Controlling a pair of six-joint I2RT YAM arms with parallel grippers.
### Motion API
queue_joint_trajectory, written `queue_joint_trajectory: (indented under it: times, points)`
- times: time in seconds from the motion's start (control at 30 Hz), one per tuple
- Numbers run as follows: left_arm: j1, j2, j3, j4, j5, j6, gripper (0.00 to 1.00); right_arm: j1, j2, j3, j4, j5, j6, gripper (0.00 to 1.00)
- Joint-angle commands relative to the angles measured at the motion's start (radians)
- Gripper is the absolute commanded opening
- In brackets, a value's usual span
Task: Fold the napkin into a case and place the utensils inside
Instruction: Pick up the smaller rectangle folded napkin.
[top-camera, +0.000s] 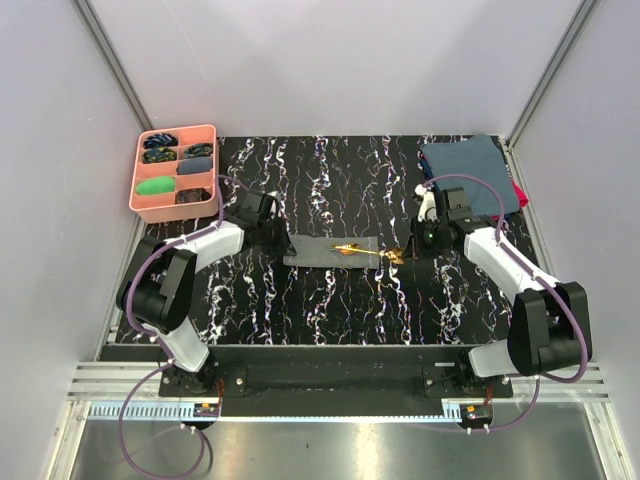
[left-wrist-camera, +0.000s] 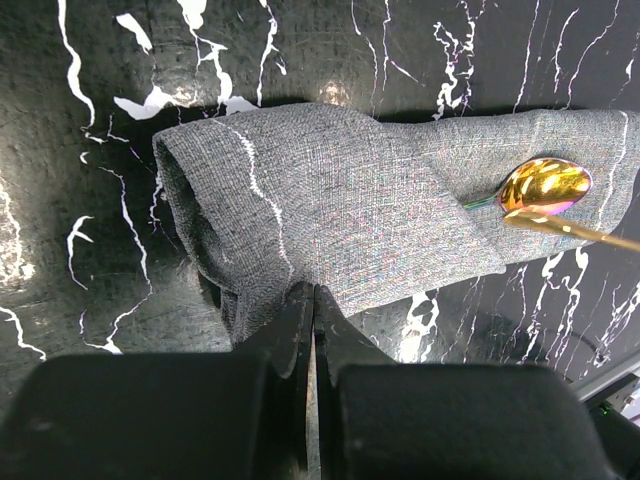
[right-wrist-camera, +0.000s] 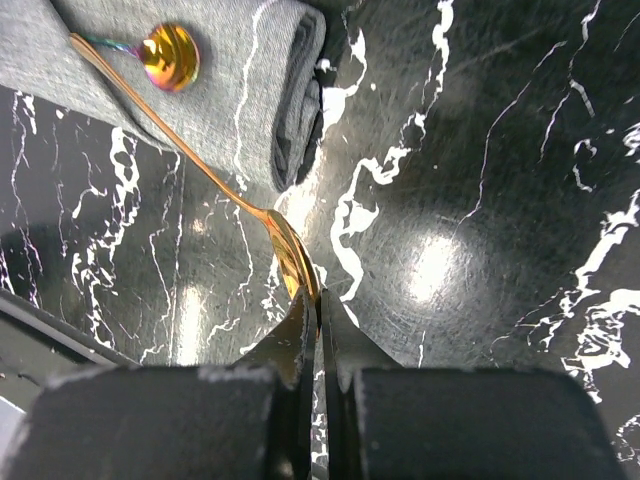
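The napkin (top-camera: 325, 250) lies folded as a narrow grey case (left-wrist-camera: 330, 190) mid-table. My left gripper (left-wrist-camera: 314, 292) is shut on its near edge at the left end (top-camera: 277, 236). One gold utensil (left-wrist-camera: 545, 185) is tucked under the diagonal fold, with its round head (right-wrist-camera: 168, 55) sticking out. My right gripper (right-wrist-camera: 320, 300) is shut on the head end of the second utensil (right-wrist-camera: 285, 250). This one's thin handle (left-wrist-camera: 590, 236) reaches across the case's right end beside the first. In the top view the right gripper (top-camera: 413, 250) sits just right of the case, with the held utensil (top-camera: 392, 256) before it.
A pink compartment tray (top-camera: 205, 130) with small items stands at the back left. Dark blue-teal cloths (top-camera: 465, 168) are stacked at the back right over something red (top-camera: 519, 195). White walls enclose the black marbled table (top-camera: 330, 320).
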Motion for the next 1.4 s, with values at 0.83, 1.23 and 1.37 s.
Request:
queue_joint_trajectory:
  times: [0.83, 1.23, 1.37]
  points:
    - [0.015, -0.014, -0.019, 0.054, -0.002, 0.019, 0.00, 0.066, 0.175, 0.027, 0.156, -0.167, -0.024, 0.00]
    - [0.015, -0.023, -0.015, 0.058, 0.006, 0.017, 0.00, 0.160, 0.347, 0.186, 0.188, -0.192, 0.019, 0.00]
    - [0.015, -0.025, -0.015, 0.061, 0.010, 0.016, 0.00, 0.194, 0.384, 0.220, 0.199, -0.187, 0.050, 0.00]
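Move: The right hand holds the golden spoon by the tip of its bowl, handle leading left. The folded napkin's pocket mouth lies about 14 cm to its left, 4 cm ahead and 5 cm below. The rainbow spoon's bowl, just outside that mouth, is roughly 13 cm left and 6 cm ahead; the napkin's right end is some 6 cm left and 4 cm ahead. From the left hand, the mouth is about 12 cm right and 1 cm ahead. Downward first, by about 2 cm, the right hand then sweeps left some 9 cm, sinking 2 cm more and edging forward near the end as it turns roughly 15 degrees counter-clockwise. Still pinching the golden spoon's bowl, it slides the handle under the flap into the napkin's pocket. The left hand's shut fingertips stay on the napkin's left end, holding it. ##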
